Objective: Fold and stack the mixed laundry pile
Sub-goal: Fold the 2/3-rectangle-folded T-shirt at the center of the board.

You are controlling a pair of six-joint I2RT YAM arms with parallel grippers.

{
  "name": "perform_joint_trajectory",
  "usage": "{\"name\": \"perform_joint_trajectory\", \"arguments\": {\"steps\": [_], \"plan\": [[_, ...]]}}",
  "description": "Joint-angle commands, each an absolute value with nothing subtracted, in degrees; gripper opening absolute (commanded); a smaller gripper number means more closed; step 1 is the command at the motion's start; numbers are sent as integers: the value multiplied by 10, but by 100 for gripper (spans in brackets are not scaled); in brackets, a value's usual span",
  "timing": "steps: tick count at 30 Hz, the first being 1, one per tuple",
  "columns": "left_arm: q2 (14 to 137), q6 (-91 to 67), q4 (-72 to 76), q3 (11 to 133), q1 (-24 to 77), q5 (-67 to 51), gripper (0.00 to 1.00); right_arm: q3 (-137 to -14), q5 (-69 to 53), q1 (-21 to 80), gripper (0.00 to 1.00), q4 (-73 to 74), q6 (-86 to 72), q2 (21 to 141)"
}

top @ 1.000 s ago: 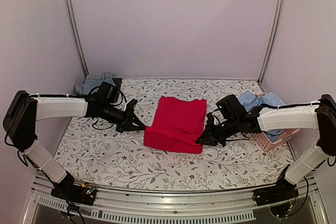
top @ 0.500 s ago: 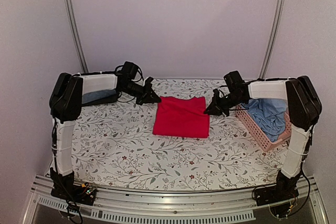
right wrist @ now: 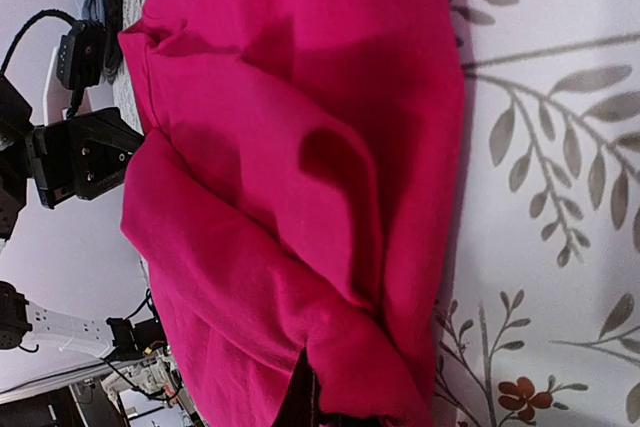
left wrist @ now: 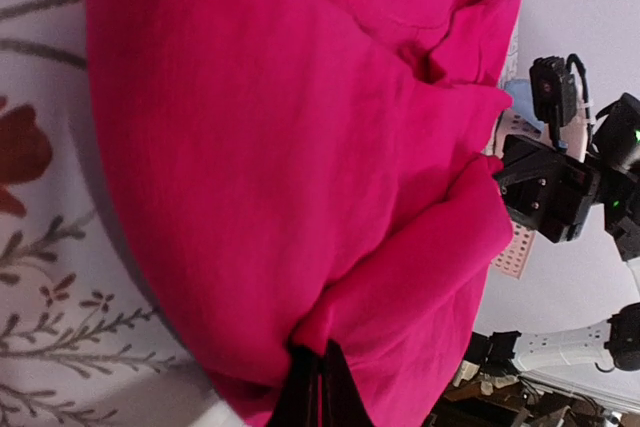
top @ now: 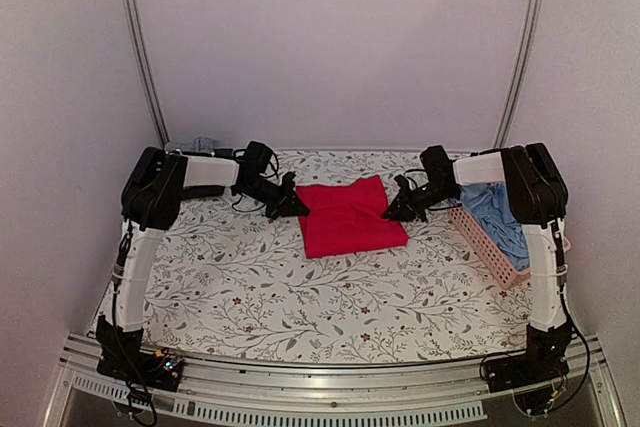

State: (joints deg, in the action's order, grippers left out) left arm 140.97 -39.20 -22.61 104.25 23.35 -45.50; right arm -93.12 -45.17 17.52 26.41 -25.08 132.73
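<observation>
The bright red garment (top: 350, 219) lies folded on the floral tablecloth toward the back middle. My left gripper (top: 297, 207) is shut on its left edge, and a pinched fold of red cloth (left wrist: 300, 147) rises from the closed fingertips (left wrist: 318, 387). My right gripper (top: 390, 211) is shut on the right edge, with red cloth (right wrist: 300, 147) bunched over its tips (right wrist: 312, 399). The light blue shirt (top: 497, 212) lies crumpled in the pink basket at the right.
The pink slatted basket (top: 488, 252) stands at the right edge of the table. A grey-blue cloth (top: 200, 145) lies at the back left corner. Both arms are folded back, forearms low over the tablecloth (top: 300, 297). Metal posts stand at both back corners.
Both grippers carried the red garment's near edge down and toward the back, then settled at its sides. The garment now lies shorter and farther back. The arms have drawn back and folded.
</observation>
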Motion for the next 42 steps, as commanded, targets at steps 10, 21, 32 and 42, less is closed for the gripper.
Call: {"name": "perform_joint_trajectory", "arguments": {"steps": [10, 21, 32, 42], "plan": [[1161, -366, -136, 679, 271, -436, 0, -556, -461, 267, 0, 162, -311, 1059], [1025, -386, -139, 590, 267, -443, 0, -606, -472, 278, 0, 213, -328, 1009], [1057, -382, -155, 644, 246, -440, 0, -731, -481, 265, 0, 258, -295, 1096], [1127, -390, -148, 704, 228, -430, 0, -827, -511, 229, 3, 258, -275, 1197]]}}
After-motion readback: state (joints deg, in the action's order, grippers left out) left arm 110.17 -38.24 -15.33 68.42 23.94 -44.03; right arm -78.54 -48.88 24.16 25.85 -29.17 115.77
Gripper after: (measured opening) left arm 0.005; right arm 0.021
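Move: Both hands already pinch the T-shirt's turned-over edge, low at the table. The shirt's middle lies about 12 cm to the left hand's right and 8 cm to the right hand's left, level with both fore and aft and about 1 cm below. From the left hand, the collar end is some 10 cm ahead and 10 cm right, the near fold about 11 cm back and 13 cm right. The laundry basket stands about 31 cm right of the right hand and 5 cm back. Back towards the robot, low along the table, both hands drag the T-shirt by its pinched edge some 16 to 19 cm in a quick pull, the left hand drifting a little left. They then rise about 7 cm, still gripping the edge, and ease forward again, the left roughly 6 cm and the right about 10, sinking slightly at the end. ##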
